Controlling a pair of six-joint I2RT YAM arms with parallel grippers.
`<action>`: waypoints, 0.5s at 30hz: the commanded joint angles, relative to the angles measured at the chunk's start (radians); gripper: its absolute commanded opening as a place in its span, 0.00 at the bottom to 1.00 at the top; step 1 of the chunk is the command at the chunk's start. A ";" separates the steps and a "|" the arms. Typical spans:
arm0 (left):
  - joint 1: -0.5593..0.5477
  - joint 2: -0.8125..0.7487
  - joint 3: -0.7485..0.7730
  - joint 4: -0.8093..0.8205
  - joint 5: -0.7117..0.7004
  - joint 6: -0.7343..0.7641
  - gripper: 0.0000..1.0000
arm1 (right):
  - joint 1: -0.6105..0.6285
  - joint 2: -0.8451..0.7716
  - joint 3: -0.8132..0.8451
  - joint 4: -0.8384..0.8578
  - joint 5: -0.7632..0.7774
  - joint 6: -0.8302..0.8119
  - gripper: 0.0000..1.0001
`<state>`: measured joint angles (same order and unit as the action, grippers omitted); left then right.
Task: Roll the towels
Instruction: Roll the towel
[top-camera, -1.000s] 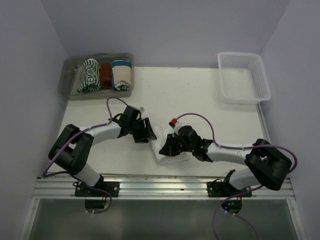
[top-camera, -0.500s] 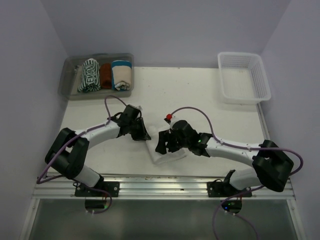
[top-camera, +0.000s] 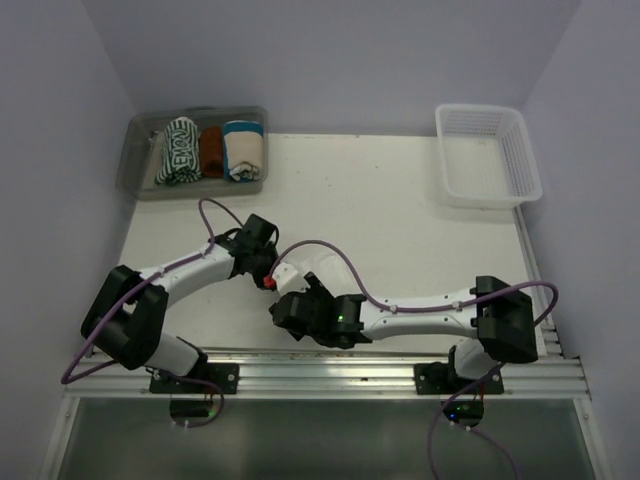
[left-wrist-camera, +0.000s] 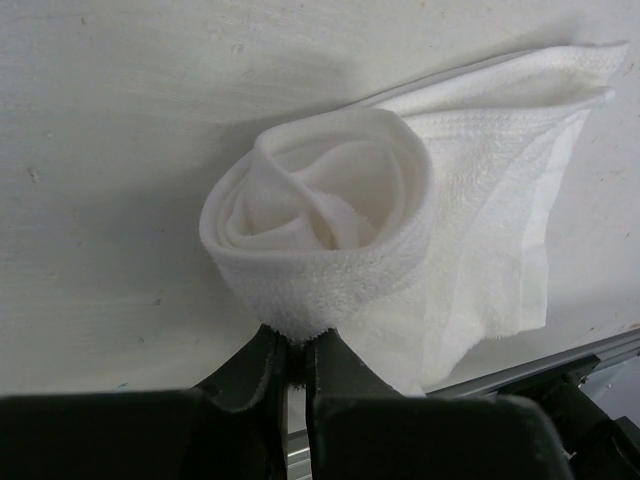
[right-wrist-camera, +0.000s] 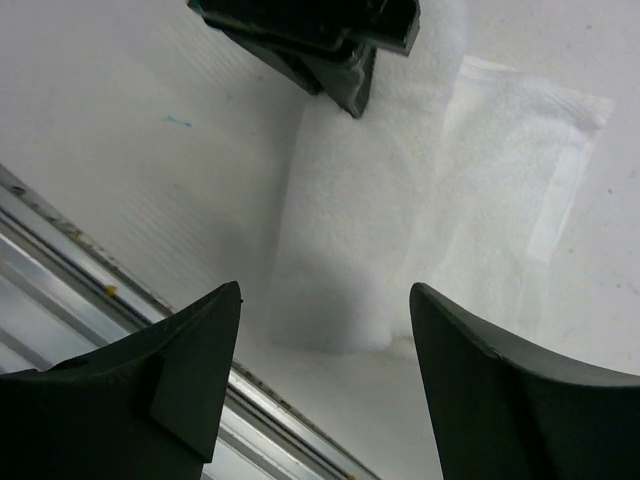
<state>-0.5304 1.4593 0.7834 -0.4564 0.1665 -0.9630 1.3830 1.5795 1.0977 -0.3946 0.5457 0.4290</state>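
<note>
The white towel (left-wrist-camera: 330, 230) lies near the table's front edge, one end wound into a loose roll and the rest spread flat to the right. My left gripper (left-wrist-camera: 293, 340) is shut on the roll's outer edge; from above it (top-camera: 268, 272) sits left of centre. My right gripper (right-wrist-camera: 325, 290) hovers open over the near end of the same towel (right-wrist-camera: 370, 220), its fingers either side and not touching; from above it (top-camera: 283, 312) is just in front of the left one. The green-and-white striped towel (top-camera: 178, 150) rests rolled in the clear bin (top-camera: 135, 165) at the back left.
The bin also holds a rust-brown towel (top-camera: 211, 150) and a cream towel with a teal band (top-camera: 243, 148). A white mesh basket (top-camera: 487, 155) stands at the back right. An aluminium rail (top-camera: 320, 370) runs along the near edge, close under the right gripper.
The left gripper has shut on the roll's edge. The right gripper let go, opened, and swung left and nearer, in front of the towel.
</note>
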 joint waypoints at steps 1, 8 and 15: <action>0.000 -0.028 -0.012 -0.030 -0.009 -0.033 0.00 | 0.037 0.052 0.036 -0.066 0.204 -0.038 0.73; 0.001 -0.019 -0.009 -0.025 0.004 -0.034 0.00 | 0.082 0.186 0.083 -0.039 0.261 -0.047 0.75; 0.001 -0.037 -0.024 0.002 0.016 -0.043 0.00 | 0.082 0.310 0.174 -0.162 0.309 0.115 0.33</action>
<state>-0.5304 1.4532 0.7753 -0.4541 0.1711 -0.9871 1.4605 1.8503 1.2129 -0.4732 0.7700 0.4313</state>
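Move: The near end of the white towel's roll lies almost straight below the right hand, some 6 cm down. From there the left gripper, already pinching the roll farther out, is about 8 cm ahead and 5 cm left; the loose flat part is roughly 7 cm ahead and 8 cm right. From the left hand, the near end is about 7 cm back and 4 cm right, nearly level. Right hand drops about 5 cm, tilting some 15 degrees, and closes partway around the roll's near end. ##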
